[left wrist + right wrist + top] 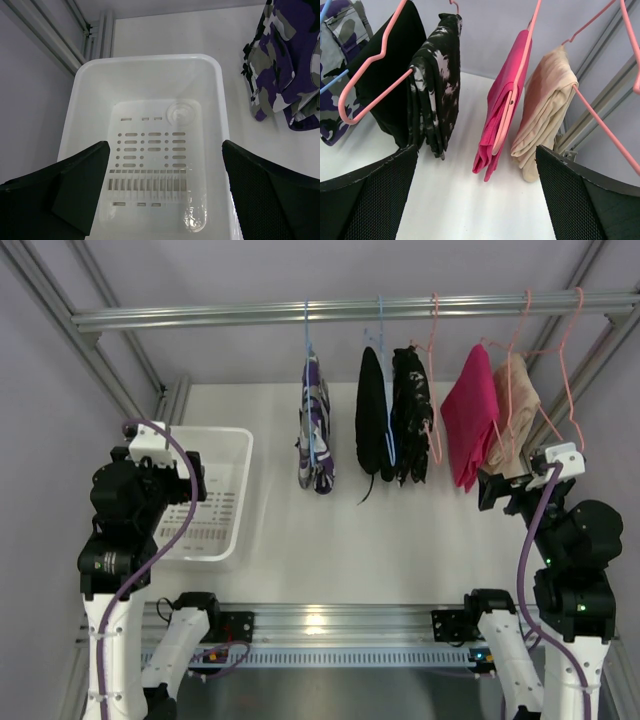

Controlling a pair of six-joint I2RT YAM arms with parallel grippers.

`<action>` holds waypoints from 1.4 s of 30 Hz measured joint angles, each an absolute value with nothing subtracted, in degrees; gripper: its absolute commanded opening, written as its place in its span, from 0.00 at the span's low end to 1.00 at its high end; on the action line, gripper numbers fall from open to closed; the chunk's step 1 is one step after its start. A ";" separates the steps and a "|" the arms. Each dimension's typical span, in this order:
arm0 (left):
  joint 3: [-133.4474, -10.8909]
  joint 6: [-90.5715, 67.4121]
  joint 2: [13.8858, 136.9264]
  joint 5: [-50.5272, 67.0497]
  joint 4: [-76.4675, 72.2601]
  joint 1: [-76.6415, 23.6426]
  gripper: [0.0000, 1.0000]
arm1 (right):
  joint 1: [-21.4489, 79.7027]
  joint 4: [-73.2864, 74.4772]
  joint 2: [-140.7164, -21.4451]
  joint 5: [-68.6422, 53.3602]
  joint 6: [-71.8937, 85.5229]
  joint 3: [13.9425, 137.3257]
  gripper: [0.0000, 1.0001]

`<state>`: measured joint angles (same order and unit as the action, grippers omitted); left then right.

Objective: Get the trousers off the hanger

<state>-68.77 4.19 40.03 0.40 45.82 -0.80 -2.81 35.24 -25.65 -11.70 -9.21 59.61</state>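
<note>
Purple, white and black camouflage trousers (316,435) hang folded over a blue hanger (308,340) on the rail. Plain black trousers (372,425) hang just to their right on another blue hanger (381,340). In the right wrist view the black trousers (395,95) are at upper left and the camouflage pair (340,55) at the far left edge. My left gripper (164,160) is open over the white basket, holding nothing; the camouflage trousers (285,65) lie off to its upper right. My right gripper (476,165) is open and holds nothing, in front of the hanging clothes and apart from them.
A white perforated basket (235,455) sits on the table at left. A black garment with grey print (412,430), a bright pink one (470,425) and a beige one (515,420) hang on pink hangers (434,340) right of the trousers. Frame posts stand at both sides.
</note>
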 measured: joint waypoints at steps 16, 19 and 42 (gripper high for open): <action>-77.30 -20.05 51.07 28.82 37.82 -0.86 0.95 | -2.81 35.53 -28.03 -12.01 -8.25 59.68 0.99; -73.41 -32.64 53.06 38.70 26.30 -0.84 0.92 | -2.81 36.27 -29.50 -12.36 -7.86 60.05 1.00; -73.41 -50.87 73.58 35.05 -3.46 -16.99 0.65 | -2.81 38.57 -35.38 -12.99 -8.29 65.71 1.00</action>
<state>-73.41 -50.87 73.58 35.05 -3.46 -16.99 -2.81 38.57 -35.38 -12.99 -8.29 65.71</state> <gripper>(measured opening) 0.655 0.993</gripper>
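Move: The camouflage trousers on their blue hanger hang some 26 cm to the left hand's right and 9 cm ahead, their middle slightly below it, about 3 cm. The black trousers hang about 11 cm farther right of them, level with them in depth and height. The white basket lies below the left hand, some 8 cm ahead, 1 cm left and 28 cm down. From the right hand the camouflage trousers are about 38 cm left, 14 cm ahead, 5 cm lower. Sweeping some 23 cm right and 10 cm forward while rising about 7 cm, the left hand goes from over the basket to the blue hanger of the camouflage trousers. It rolls left side down and swings clockwise to point towards the hanging clothes; its fingers close by about a third, with the wire between them. The right hand, still open, eases 2.5 cm forward and tips down slightly. ##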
